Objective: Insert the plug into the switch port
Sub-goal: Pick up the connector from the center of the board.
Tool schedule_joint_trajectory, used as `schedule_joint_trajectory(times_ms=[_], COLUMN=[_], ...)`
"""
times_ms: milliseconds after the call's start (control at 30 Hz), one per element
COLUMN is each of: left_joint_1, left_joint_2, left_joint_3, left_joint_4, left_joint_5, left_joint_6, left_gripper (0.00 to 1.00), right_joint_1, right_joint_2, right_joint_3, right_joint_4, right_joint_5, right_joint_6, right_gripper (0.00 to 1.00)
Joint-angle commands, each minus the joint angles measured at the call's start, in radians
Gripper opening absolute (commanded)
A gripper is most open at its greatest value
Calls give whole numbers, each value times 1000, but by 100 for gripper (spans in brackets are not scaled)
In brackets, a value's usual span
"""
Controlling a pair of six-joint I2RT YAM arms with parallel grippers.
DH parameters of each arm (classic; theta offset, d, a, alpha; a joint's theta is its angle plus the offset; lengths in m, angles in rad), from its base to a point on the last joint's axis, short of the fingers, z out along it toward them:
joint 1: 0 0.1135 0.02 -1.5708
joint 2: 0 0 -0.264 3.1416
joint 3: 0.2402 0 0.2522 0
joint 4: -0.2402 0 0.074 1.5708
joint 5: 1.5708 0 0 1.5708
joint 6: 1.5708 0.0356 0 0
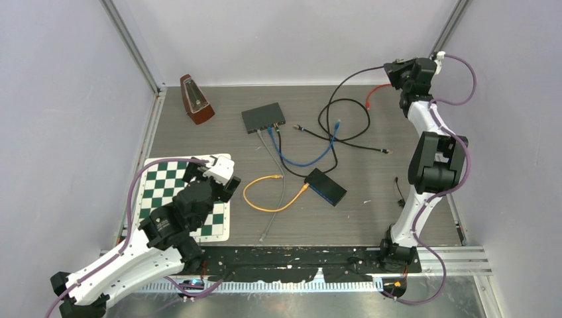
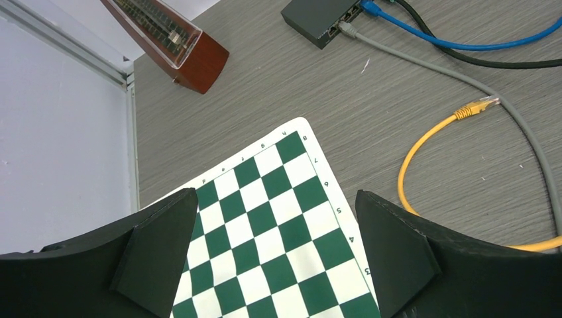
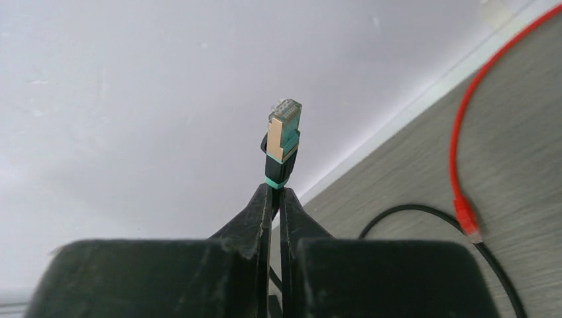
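My right gripper [image 3: 277,192] is shut on a black cable just below its plug [image 3: 283,126]. The plug is metal-cased with a teal ring and sticks up past the fingertips against the back wall. From above, that gripper [image 1: 391,69] hangs at the back right corner with the black cable [image 1: 344,86] trailing down to the table. A dark grey switch [image 1: 263,118] lies at the back centre with grey, blue and black cables in its ports. A second black switch [image 1: 325,186] with a blue front lies mid-table. My left gripper [image 2: 275,199] is open over the chessboard [image 2: 265,218], holding nothing.
A wooden metronome [image 1: 196,99] stands at the back left. A yellow cable [image 1: 272,199] loops from the black switch, its free plug [image 2: 478,106] lying on the table. A loose red cable [image 3: 464,132] lies near the right gripper. Walls enclose the back and both sides.
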Motion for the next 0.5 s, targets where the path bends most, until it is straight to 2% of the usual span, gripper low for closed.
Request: schedule_joint_trajectory(times_ms=[0, 200, 300, 367, 467], left_joint_1=[1, 1, 2, 1, 1], left_joint_2=[-5, -11, -18, -13, -11], left_joint_3=[34, 32, 28, 29, 32], left_joint_4=[17, 4, 11, 9, -2], left_joint_5=[-5, 1, -6, -16, -27], left_joint_6=[7, -1, 3, 4, 1], left_gripper=[93, 92, 93, 92, 92], right_joint_1=[21, 53, 74, 79, 79], right_joint_2=[-36, 74, 156, 185, 173], right_joint_3=[-10, 35, 158, 237, 314], right_joint_4=[5, 4, -80, -199, -401], right_joint_5=[-48, -120, -168, -180, -124], right_joint_6=[-32, -66, -131, -199, -347], right_gripper=[9, 13, 18, 25, 54])
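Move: The right gripper, holding a black cable just behind its connector high in the far right corner, has the black cable coil about 16 cm to its left, 3 cm nearer the base and 20 cm below. The red plug lies some 4 cm ahead and 6 cm left, the upright blue plug about 20 cm left and 4 cm back, both roughly 19 cm below. From the left gripper the coil is some 36 cm ahead, 51 cm right and 18 cm below. Swing the right gripper down and left, out of the corner towards the black coil and over the red plug's side of the table: after a short lift, sink it quickly to about 9 cm below its start and carry it 6 cm left. Turn it counter-clockwise some 15 degrees, tipping the fingers down a little, and open them partway late on the way down to free the cable in the air. ##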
